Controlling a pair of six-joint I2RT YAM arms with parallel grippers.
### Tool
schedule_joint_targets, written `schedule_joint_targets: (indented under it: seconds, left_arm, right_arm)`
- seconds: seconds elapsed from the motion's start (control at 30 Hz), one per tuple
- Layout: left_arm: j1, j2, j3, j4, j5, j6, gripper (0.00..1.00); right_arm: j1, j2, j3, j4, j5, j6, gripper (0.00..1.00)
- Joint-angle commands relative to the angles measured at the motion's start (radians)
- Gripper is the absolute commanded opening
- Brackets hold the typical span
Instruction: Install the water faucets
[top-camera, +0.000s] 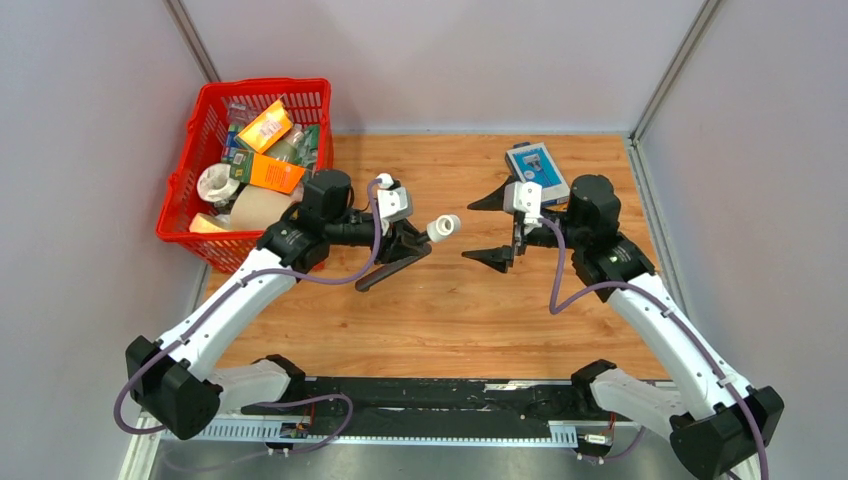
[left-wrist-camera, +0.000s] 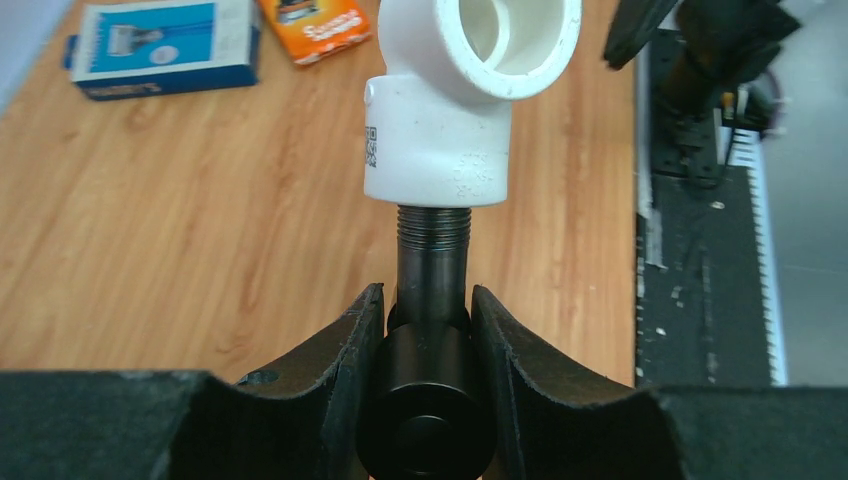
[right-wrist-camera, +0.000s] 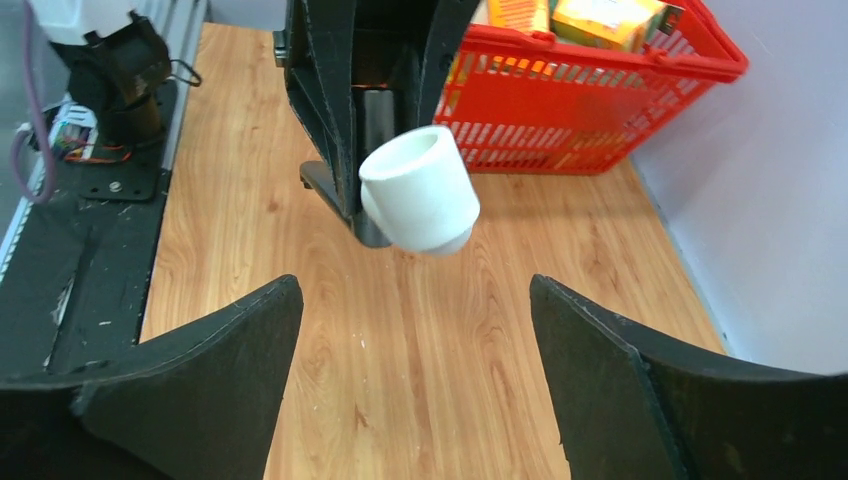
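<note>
The water faucet (left-wrist-camera: 432, 265) is a dark metal tube with a threaded end. A white plastic elbow fitting (left-wrist-camera: 440, 130) sits on that thread. My left gripper (left-wrist-camera: 427, 305) is shut on the faucet's dark body and holds it above the table, elbow pointing right. From above, the elbow (top-camera: 443, 227) sticks out past the left gripper (top-camera: 408, 243). My right gripper (top-camera: 489, 229) stands open just right of the elbow and apart from it. In the right wrist view the elbow (right-wrist-camera: 420, 190) hangs ahead of the wide-open right gripper (right-wrist-camera: 415, 292), which holds nothing.
A red basket (top-camera: 182, 190) full of packets stands at the back left, behind the left arm. A blue-and-white box (top-camera: 537, 170) lies at the back, close to the right wrist. An orange packet (left-wrist-camera: 315, 25) lies near the box (left-wrist-camera: 160, 45). A black rail (top-camera: 430, 395) runs along the near edge.
</note>
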Motion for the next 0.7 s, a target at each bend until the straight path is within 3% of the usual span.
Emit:
schedule_joint_targets:
  seconds: [0.0,0.5,0.67]
  left_arm:
    - [0.0,0.009,0.107,-0.093,0.199,0.016,0.0]
    - [0.0,-0.009,0.098,-0.09,0.193,0.028,0.0]
    - [-0.004,-0.022,0.096,-0.092,0.184,0.032,0.0]
  right_arm:
    - [0.055,0.036,0.1,-0.101,-0.111,-0.184,0.88]
    - [0.136,0.18,0.219,-0.189,-0.135,-0.2,0.75]
    - [0.138,0.214,0.248,-0.217,-0.14,-0.195,0.61]
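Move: The white elbow fitting, already on the threaded end of the faucet in the left gripper, lies about 6 cm to the right hand's left, level fore-and-aft and a couple of centimetres below. The faucet's spout bar is some 15 cm left and 7 cm back from the right hand; the blue box lies on the table roughly 15 cm right and 13 cm ahead of it. From the left hand, the elbow is about 5 cm right and 2 cm ahead. Closing in on the white elbow from the right, the right hand goes about 5 cm left and some 2 cm back, swinging roughly 15 degrees counter-clockwise, while its wide-open fingers narrow to about two thirds open, astride the elbow. The left hand keeps its grip on the faucet, draws it about 3 cm back with a slight wrist turn, then holds still. ##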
